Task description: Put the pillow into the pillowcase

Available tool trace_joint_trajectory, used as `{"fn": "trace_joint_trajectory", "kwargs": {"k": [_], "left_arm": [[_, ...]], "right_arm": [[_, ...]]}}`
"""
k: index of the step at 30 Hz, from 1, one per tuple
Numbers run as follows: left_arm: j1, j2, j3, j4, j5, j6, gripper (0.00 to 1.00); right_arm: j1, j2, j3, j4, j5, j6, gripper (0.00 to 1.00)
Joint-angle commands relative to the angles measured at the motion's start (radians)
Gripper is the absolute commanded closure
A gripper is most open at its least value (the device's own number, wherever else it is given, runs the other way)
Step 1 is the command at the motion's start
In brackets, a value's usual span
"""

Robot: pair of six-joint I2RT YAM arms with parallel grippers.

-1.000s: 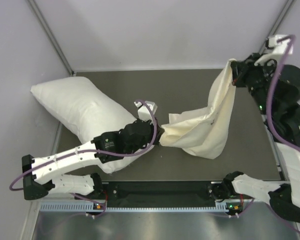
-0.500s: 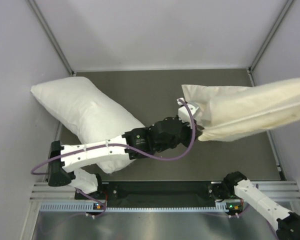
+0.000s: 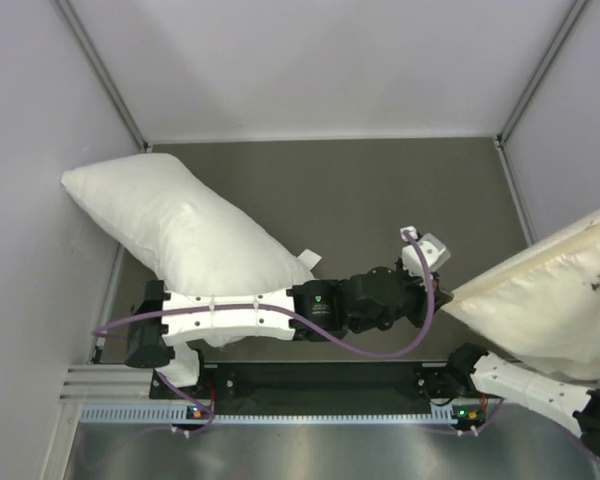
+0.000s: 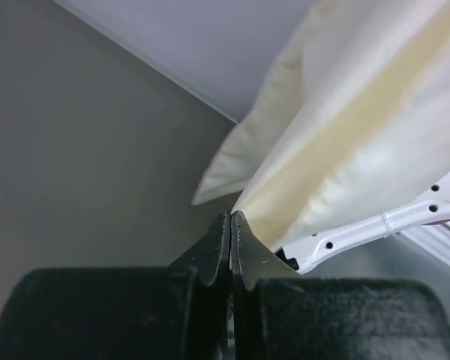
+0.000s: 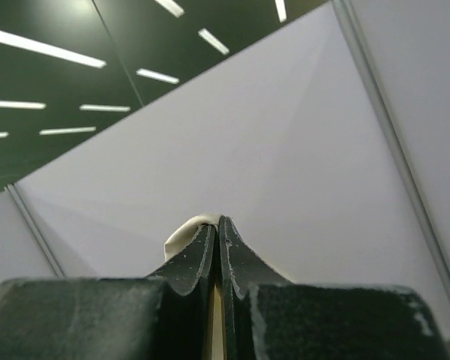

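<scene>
The pillow (image 3: 180, 240), plump and bright white, lies on the left side of the table. The cream pillowcase (image 3: 550, 310) hangs lifted at the right edge of the top view. My left arm stretches across the table, and my left gripper (image 3: 443, 293) is shut on the pillowcase's near-left corner. In the left wrist view the gripper (image 4: 231, 219) pinches that corner, and the pillowcase (image 4: 345, 135) billows up to the right. My right gripper (image 5: 217, 223) points up at the wall, shut on a fold of the pillowcase (image 5: 181, 234). It is out of the top view.
The dark grey table surface (image 3: 360, 200) is bounded by pale walls with metal corner posts (image 3: 105, 75) (image 3: 535, 85). The arms' bases sit on a black rail (image 3: 320, 380) at the near edge. The right arm's white link (image 3: 520, 382) runs off the lower right.
My left arm has swept right and nearer with the pillowcase corner. The pillowcase has swung from mid-table to the right edge. The right gripper has left the top view. The pillow has not moved.
</scene>
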Motion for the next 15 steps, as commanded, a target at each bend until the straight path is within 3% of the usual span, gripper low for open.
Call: {"fn": "trace_joint_trajectory", "kwargs": {"k": [1, 4, 9, 12, 13, 15], "left_arm": [[0.005, -0.137, -0.148, 0.063, -0.127, -0.144, 1.0], [0.006, -0.265, -0.31, -0.004, -0.291, -0.264, 1.0], [0.006, -0.409, -0.533, -0.127, -0.42, -0.393, 1.0], [0.006, -0.484, -0.637, -0.161, -0.459, -0.467, 1.0], [0.006, -0.494, -0.656, -0.171, -0.472, -0.481, 1.0], [0.006, -0.506, -0.694, -0.204, -0.498, -0.498, 1.0]], "right_arm": [[0.135, 0.17, 0.014, -0.068, 0.14, -0.083, 1.0], [0.24, 0.259, -0.06, -0.053, 0.229, -0.152, 1.0], [0.17, 0.368, -0.167, -0.033, 0.176, -0.096, 1.0], [-0.055, 0.412, -0.239, -0.065, -0.107, 0.065, 1.0], [-0.188, 0.429, -0.259, -0.067, -0.286, 0.178, 1.0], [-0.293, 0.498, -0.308, -0.061, -0.431, 0.246, 1.0]]}}
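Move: Both hands already pinch the pillowcase, which stretches between them off the table's right side. From the left hand, the pillow's middle lies about 55 cm to the left, 26 cm ahead and 25 cm lower. The pillow's white tag is nearer, roughly 22 cm left, 24 cm ahead and 31 cm down. From the high right hand, the pillow is around 70 cm left, 29 cm ahead and 61 cm below. Both shut grippers keep their pinch on the pillowcase and swing it back in over the table towards the pillow. The right hand sweeps forward some 25 cm, left about 20 and down nearly as far, its upturned fingers tipping down as the hand rolls left side down. The left hand travels left about 18 cm while sinking some 12, turning counter-clockwise about 30 degrees. ##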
